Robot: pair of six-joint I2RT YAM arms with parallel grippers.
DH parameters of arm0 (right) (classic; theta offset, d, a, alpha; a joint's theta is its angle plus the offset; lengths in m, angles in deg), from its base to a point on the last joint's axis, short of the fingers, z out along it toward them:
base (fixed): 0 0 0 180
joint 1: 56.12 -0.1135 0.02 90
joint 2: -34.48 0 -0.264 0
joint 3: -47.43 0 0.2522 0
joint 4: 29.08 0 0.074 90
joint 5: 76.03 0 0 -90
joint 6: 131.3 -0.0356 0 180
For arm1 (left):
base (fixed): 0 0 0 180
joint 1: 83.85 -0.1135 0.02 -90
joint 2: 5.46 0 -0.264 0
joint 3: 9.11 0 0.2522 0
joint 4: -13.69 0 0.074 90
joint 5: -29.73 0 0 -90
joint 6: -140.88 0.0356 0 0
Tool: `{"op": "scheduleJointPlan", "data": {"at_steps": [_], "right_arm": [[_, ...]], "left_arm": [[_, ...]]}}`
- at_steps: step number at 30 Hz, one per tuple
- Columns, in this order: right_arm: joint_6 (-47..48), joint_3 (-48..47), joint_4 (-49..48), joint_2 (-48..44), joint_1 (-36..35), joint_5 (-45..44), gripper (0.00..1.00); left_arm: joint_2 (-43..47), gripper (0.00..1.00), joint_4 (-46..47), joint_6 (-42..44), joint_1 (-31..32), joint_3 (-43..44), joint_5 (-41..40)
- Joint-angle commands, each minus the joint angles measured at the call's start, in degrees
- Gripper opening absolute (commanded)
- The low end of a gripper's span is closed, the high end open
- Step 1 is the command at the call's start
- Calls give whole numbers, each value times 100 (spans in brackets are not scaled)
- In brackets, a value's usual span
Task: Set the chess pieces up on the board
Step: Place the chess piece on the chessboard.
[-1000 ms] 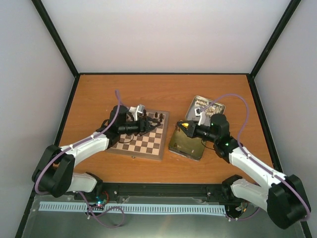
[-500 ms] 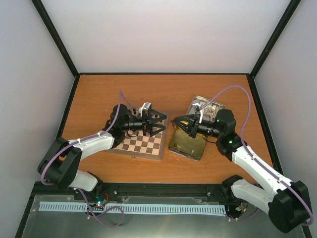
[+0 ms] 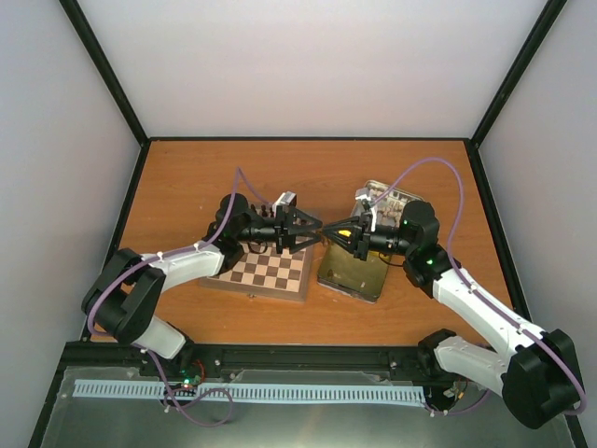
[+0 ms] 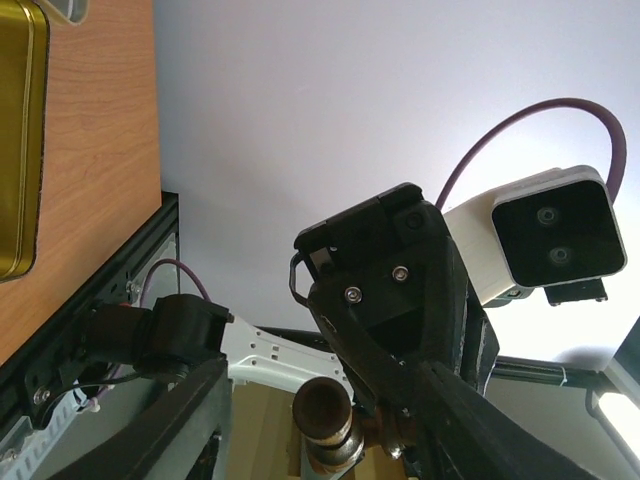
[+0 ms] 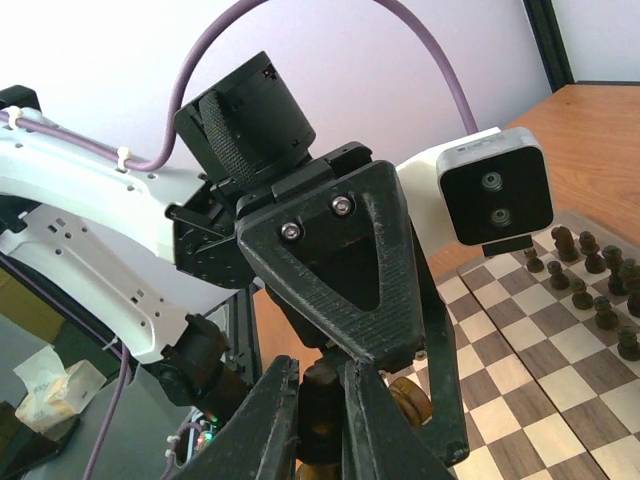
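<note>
My two grippers meet tip to tip above the gap between the board (image 3: 270,275) and a gold lid (image 3: 353,271). The right gripper (image 3: 330,233) is shut on a dark brown chess piece (image 5: 322,410), held upright. The left gripper (image 3: 311,233) faces it, its jaws standing either side of that piece (image 4: 325,415) with gaps showing. Several dark pieces (image 5: 590,280) stand along the board's (image 5: 530,400) far edge. In the top view the left arm hides most of that row.
A metal tin (image 3: 392,201) holding pale pieces sits at the back right, behind the right arm. Its gold-lined lid lies flat beside the board, and its edge shows in the left wrist view (image 4: 15,150). Black frame posts edge the table.
The left gripper left the board's far row, swung right and opened wide, and its jaws now stand narrower round the piece. The right gripper rose from the lid and moved left, still shut.
</note>
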Motion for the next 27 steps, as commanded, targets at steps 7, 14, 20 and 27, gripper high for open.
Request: {"op": "scheduleJointPlan", "data": {"at_steps": [7, 14, 20, 27], "right_arm": [[42, -144, -246, 69, -22, 80, 5], [23, -139, -353, 191, -28, 64, 5], [5, -151, -325, 172, -28, 30, 5], [249, -82, 343, -144, -24, -37, 5]], "left_arm": [[-16, 30, 599, -80, 41, 203, 74], [-46, 17, 765, -208, 45, 152, 80], [-56, 7, 665, -62, 45, 134, 17], [236, 5, -1601, 2093, -80, 285, -674]]}}
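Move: The fingertips meet high over the gap between board and gold tin. The dark chess piece to be taken already stands between the left hand's open fingers, level with its hand point, with the right hand's own dark piece some 2 cm above and 1 cm back. The chessboard's middle is about 12 cm left, 2 cm ahead and 23 cm below; the gold tin's is 8 cm right, 3 cm back, equally low. From the right hand, the piece lies roughly 1 cm ahead, 1 cm left and 2 cm below. The left hand holds still, pointing right at the other gripper, while its fingers close from about half open and pinch the dark chess piece between their tips; only then does it begin to draw away with it, about 1 cm down and slightly forward, tilting some 5 degrees. The right hand stays nearly in place, sinking by under 1 cm, and keeps its fingers shut on its own dark piece. ##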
